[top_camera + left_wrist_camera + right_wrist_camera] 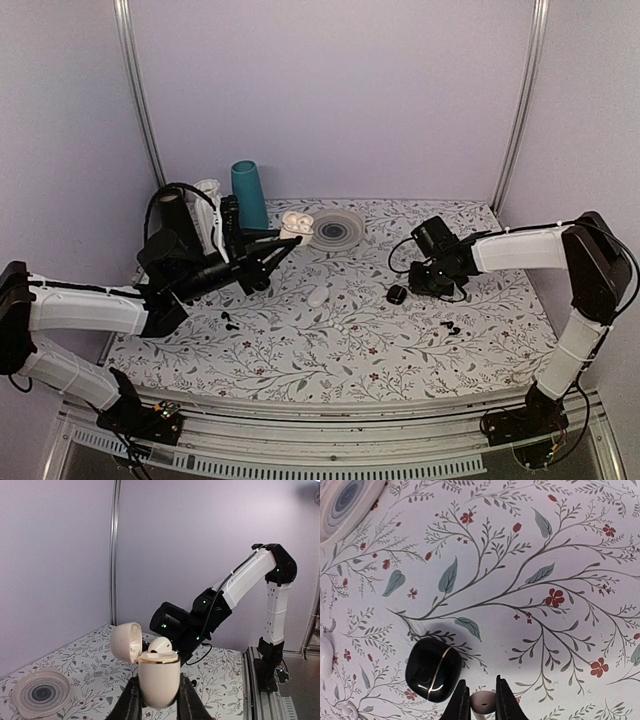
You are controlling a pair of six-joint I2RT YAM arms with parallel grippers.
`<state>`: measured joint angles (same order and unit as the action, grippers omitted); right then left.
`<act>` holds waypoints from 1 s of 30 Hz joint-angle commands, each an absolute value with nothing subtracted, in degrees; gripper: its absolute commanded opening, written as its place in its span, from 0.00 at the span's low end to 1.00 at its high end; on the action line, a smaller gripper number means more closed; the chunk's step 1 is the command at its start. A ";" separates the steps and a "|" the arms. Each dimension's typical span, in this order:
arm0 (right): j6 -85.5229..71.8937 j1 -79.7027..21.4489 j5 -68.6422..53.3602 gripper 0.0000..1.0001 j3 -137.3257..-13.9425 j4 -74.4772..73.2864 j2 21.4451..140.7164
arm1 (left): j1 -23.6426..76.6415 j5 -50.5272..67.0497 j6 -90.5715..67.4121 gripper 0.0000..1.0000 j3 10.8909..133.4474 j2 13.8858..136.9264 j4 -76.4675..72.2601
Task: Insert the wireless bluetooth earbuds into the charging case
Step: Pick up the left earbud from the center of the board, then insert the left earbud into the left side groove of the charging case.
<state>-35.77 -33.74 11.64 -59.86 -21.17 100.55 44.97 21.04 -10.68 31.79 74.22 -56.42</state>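
Observation:
My left gripper (159, 696) is shut on the body of the white charging case (158, 677) and holds it upright above the table. Its lid (126, 641) hangs open to the left. One white earbud (162, 646) sits in the case's top. In the top view the case (296, 224) is at the back, near the disc. My right gripper (482, 702) is shut on a second white earbud (483, 701) just above the table, right beside a black case (433, 669). In the top view the right gripper (428, 283) is right of centre.
A ribbed round disc (336, 230) lies at the back centre, with a teal cylinder (249, 195) to its left. A white oval pebble (318, 296) lies mid-table and the black case (396, 294) to its right. Small black earbuds (450, 327) lie front right, and another (228, 322) front left.

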 commanded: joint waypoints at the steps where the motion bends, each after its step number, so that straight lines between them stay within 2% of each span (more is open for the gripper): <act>1: -36.43 -33.91 10.13 0.13 -58.11 -15.06 94.81 | 45.61 19.70 -13.61 0.00 31.62 76.52 -62.65; 7: -37.54 -35.60 8.96 0.13 -56.69 -10.19 87.60 | 45.95 19.69 -14.58 0.00 31.61 79.19 -66.53; 17: -39.33 -45.48 14.50 0.13 -59.85 -4.06 78.16 | 46.90 19.16 -13.83 0.00 32.13 84.61 -74.05; 30: -36.53 -56.88 20.83 0.14 -64.55 5.96 74.26 | 49.74 14.77 -9.33 0.00 34.87 86.97 -71.66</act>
<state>-38.30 -54.06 17.63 -61.91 0.78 75.50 48.29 17.43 -11.60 32.42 85.89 -71.24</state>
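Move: The right gripper already holds the left earbud just above the board. The open charging case in the left gripper lies about 23 cm to its left, 11 cm back and 26 cm higher. The black case is about 5 cm left of the right hand and 2 cm ahead; the white oval case is roughly 23 cm left, about level. The bowl is some 18 cm ahead and 20 cm left. From the left hand, the earbud is about 25 cm right, 12 cm ahead, 26 cm below. Keep the right gripper shut on the earbud and raise it about 27 cm, first nearly straight up, then also some 13 cm left and a little back, towards the open charging case. On the way tilt the downward fingers up by about 50 degrees, swinging them forward and left. With the left gripper keep hold of the case and ease it 2–3 cm right, slightly down, to meet the earbud. ##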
